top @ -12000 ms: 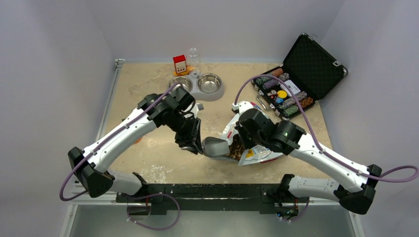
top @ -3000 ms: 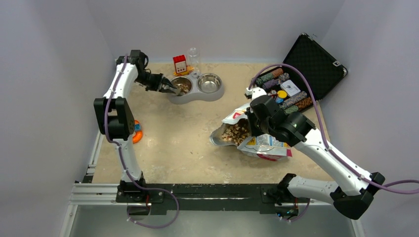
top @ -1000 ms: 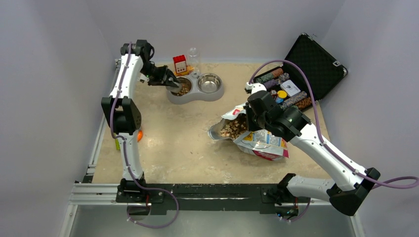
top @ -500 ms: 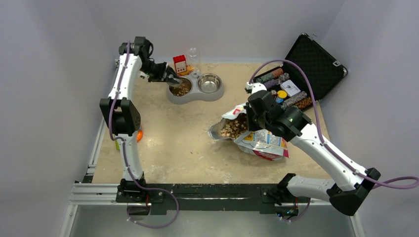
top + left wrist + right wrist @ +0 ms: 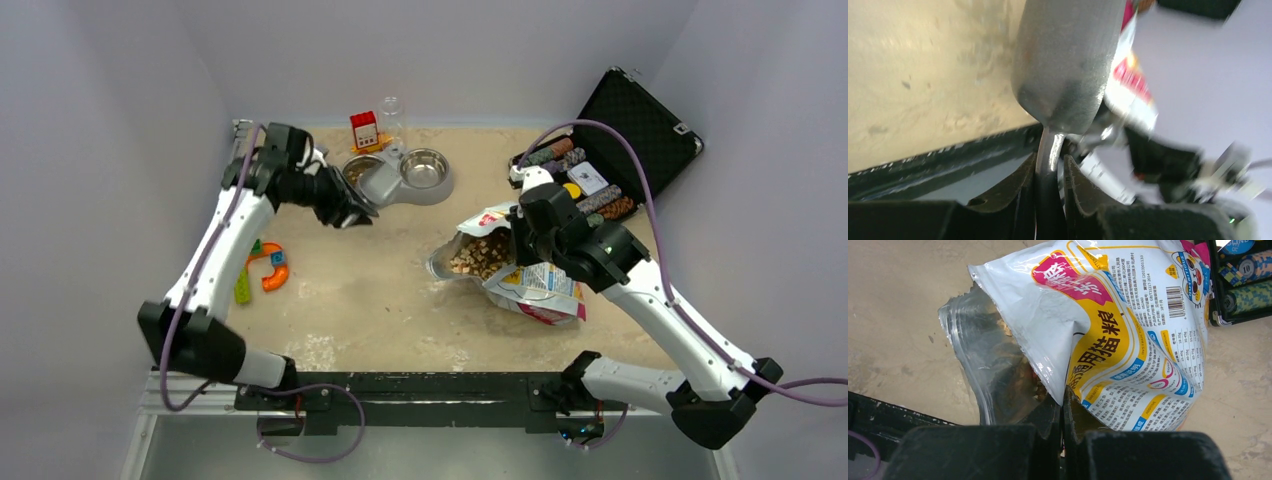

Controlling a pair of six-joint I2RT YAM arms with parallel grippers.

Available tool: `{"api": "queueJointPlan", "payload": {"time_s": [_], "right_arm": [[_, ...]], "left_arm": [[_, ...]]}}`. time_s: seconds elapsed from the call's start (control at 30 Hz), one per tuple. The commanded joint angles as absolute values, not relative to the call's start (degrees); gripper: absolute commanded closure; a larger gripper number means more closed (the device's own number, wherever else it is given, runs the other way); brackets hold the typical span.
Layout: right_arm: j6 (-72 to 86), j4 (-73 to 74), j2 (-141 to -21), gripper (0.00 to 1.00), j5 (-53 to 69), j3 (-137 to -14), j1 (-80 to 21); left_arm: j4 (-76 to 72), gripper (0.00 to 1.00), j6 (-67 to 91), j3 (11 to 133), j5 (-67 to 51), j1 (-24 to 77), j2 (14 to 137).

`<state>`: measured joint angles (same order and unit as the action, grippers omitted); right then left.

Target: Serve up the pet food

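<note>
My left gripper [image 5: 347,211] is shut on the handle [image 5: 1048,152] of the metal scoop [image 5: 378,185]. It holds the scoop above the table, just in front of the double steel bowl [image 5: 432,186]. In the left wrist view the scoop's bowl [image 5: 1068,55] shows its underside; I cannot see inside it. Brown kibble lies in the left bowl [image 5: 354,169], partly hidden by the scoop. My right gripper [image 5: 521,236] is shut on the upper lip of the white-and-yellow bag [image 5: 535,287] and holds its mouth open. Kibble [image 5: 474,256] shows in the mouth. The bag [image 5: 1128,335] fills the right wrist view.
An open black case of poker chips [image 5: 590,170] stands at the back right. A small red box [image 5: 364,130] and a clear bottle [image 5: 392,113] stand behind the bowls. Orange and green toy pieces [image 5: 262,270] lie near the left edge.
My left arm has swung back from over the left bowl toward the table's middle, carrying the scoop. Kibble now lies in the left bowl. My right gripper keeps hold of the bag.
</note>
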<state>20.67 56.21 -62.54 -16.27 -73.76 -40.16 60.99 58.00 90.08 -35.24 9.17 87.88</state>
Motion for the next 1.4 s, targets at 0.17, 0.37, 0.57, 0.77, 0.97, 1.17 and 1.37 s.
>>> {"api": "queueJointPlan", "payload": {"time_s": [0.17,0.37,0.57,0.77,0.97,1.17,1.37], "right_arm": [[15.78,50.64,-58.30,1.00,-12.77,-73.76,-39.53],[15.54,48.98,-56.54,1.00,-7.18,-71.87,-39.65],[15.84,47.44,-55.85,1.00,-2.72,-69.26,-43.22],[21.29,46.95,-55.90,1.00,-6.09,-69.43,-47.90],[23.79,46.27,-56.51,1.00,-8.05,-70.69,-48.69],[22.71,47.36,-56.92,1.00,-7.66,-71.88,-48.78],[22.05,48.42,-54.33,1.00,-8.04,-70.04,-48.87]], "left_arm": [[42.09,1.00,47.58,58.76,-42.47,25.49,56.43],[43.94,1.00,48.73,55.14,-41.18,33.24,49.44],[52.66,1.00,46.20,61.73,-34.20,39.45,56.04],[51.00,1.00,46.54,65.20,-35.06,43.05,62.06],[55.41,1.00,44.88,64.21,-33.20,46.06,64.74],[55.01,1.00,45.73,65.54,-32.06,46.40,71.18],[63.46,1.00,45.31,82.36,-28.13,46.59,86.83]]}}
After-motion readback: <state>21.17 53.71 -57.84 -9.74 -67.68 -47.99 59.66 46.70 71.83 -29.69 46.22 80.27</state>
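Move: Behind and to the right of the left hand, which already holds the scoop, is the pet food bag's open mouth: about 11 cm back, 23 cm right and 14 cm lower. The filled bowl stands some 18 cm ahead of that hand and 2 cm to its left, the empty bowl equally far ahead but 12 cm right, both roughly 22 cm below. From the right hand, pinching the bag's rim, the mouth lies about 6 cm left, level fore and aft, 4 cm down. Swinging back from the bowls, the left arm carries the scoop quickly some 22 cm back, then eases right and down, with a small forward push of about 3 cm last, into the bag's mouth; the wrist turns about 45 degrees clockwise, so the scoop points right. The right hand keeps its pinch on the rim and draws it back and left towards the scoop, turning slightly counter-clockwise. ##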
